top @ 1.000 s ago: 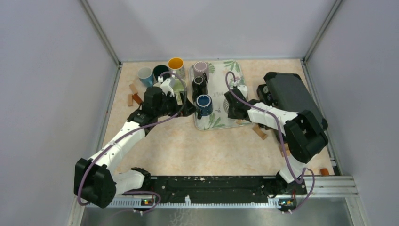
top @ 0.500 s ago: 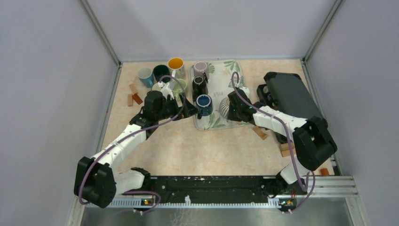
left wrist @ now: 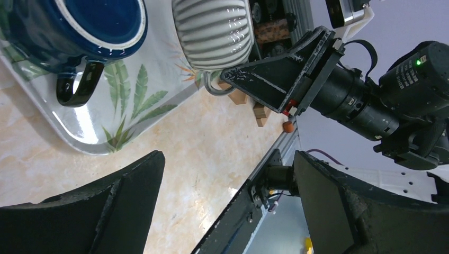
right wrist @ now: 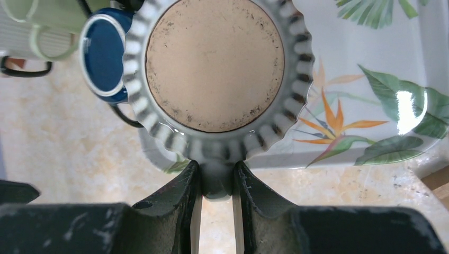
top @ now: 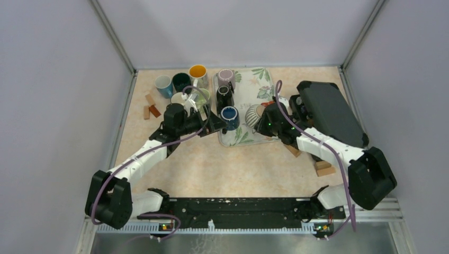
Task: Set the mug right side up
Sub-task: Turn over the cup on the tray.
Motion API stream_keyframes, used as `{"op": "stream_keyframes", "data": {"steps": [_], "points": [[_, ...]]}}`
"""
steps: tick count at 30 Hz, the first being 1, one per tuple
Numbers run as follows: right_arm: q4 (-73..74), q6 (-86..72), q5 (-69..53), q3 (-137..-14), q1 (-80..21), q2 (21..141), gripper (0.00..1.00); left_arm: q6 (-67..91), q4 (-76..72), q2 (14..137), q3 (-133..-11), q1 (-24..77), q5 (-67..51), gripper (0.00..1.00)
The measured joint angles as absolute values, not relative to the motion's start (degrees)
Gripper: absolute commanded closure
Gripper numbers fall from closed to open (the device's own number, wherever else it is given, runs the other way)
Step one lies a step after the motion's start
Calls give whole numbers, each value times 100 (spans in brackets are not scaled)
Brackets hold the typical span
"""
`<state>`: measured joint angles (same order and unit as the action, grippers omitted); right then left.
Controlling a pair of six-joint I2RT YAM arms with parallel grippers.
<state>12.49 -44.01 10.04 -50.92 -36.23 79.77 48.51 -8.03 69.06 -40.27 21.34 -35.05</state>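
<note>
The mug (top: 253, 114) is grey and ribbed, and it is tipped on its side over the near right part of the floral tray (top: 258, 83). Its bare brown base (right wrist: 214, 63) faces the right wrist camera. My right gripper (right wrist: 216, 177) is shut on the mug's handle (left wrist: 212, 89), with a finger pressed on each side. In the left wrist view the mug's ribbed wall (left wrist: 212, 32) shows above the right gripper's fingers (left wrist: 275, 79). My left gripper (top: 212, 125) stands wide open and empty at the tray's left edge, beside a blue mug (top: 229, 115).
On the tray also stand a black mug (top: 224, 95) and a pink mug (top: 226, 76). Several mugs (top: 181, 80) cluster left of the tray. A black case (top: 328, 108) lies at the right. Wooden blocks (top: 151, 108) lie at the left, with another block (top: 324, 168) by the right arm.
The right arm's elbow has swung toward the near right and its wrist has turned, bringing the ribbed mug out on its side left of the gripper. The left arm has barely shifted.
</note>
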Motion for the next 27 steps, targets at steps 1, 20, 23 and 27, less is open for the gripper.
{"op": "stream_keyframes", "data": {"steps": [1,20,23,27], "points": [[1194,-4438,976,-5052,-3623,7907,100,4904,-871,6932,-4027,2134,-3538,2],[-1168,-5332,-576,-4910,-3625,7360,100,5610,-1942,7365,-4300,2102,-4189,3],[-1592,-5522,-803,-4912,-3625,7437,100,5808,-2226,7384,-4318,2097,-4296,5],[-2038,-5776,-1070,-4912,-3627,7561,100,6143,-2672,7496,-4318,2082,-4431,10]]}}
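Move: My right hand holds the striped mug, bottom up and already clear of the tray, by its handle. My open left gripper, where I'm bringing it, is about 16 cm to that hand's left, roughly level in depth and some 8 cm higher. From my right hand the blue mug stands 7 cm ahead, 12 cm left, 7 cm below; the black mug 15 cm ahead, 14 cm left, 7 cm below. From my left hand the striped mug is 15 cm right, 5 cm ahead, 7 cm lower. I keep the handle pinched in my right fingers and carry the striped mug up about 15 cm and left some 9 cm, over the blue mug towards my left gripper. As it rises I roll that wrist nearly 40 degrees, left side up, and tilt the fingers upward. My left hand, still open, rises about 6 cm and edges right to meet it. ##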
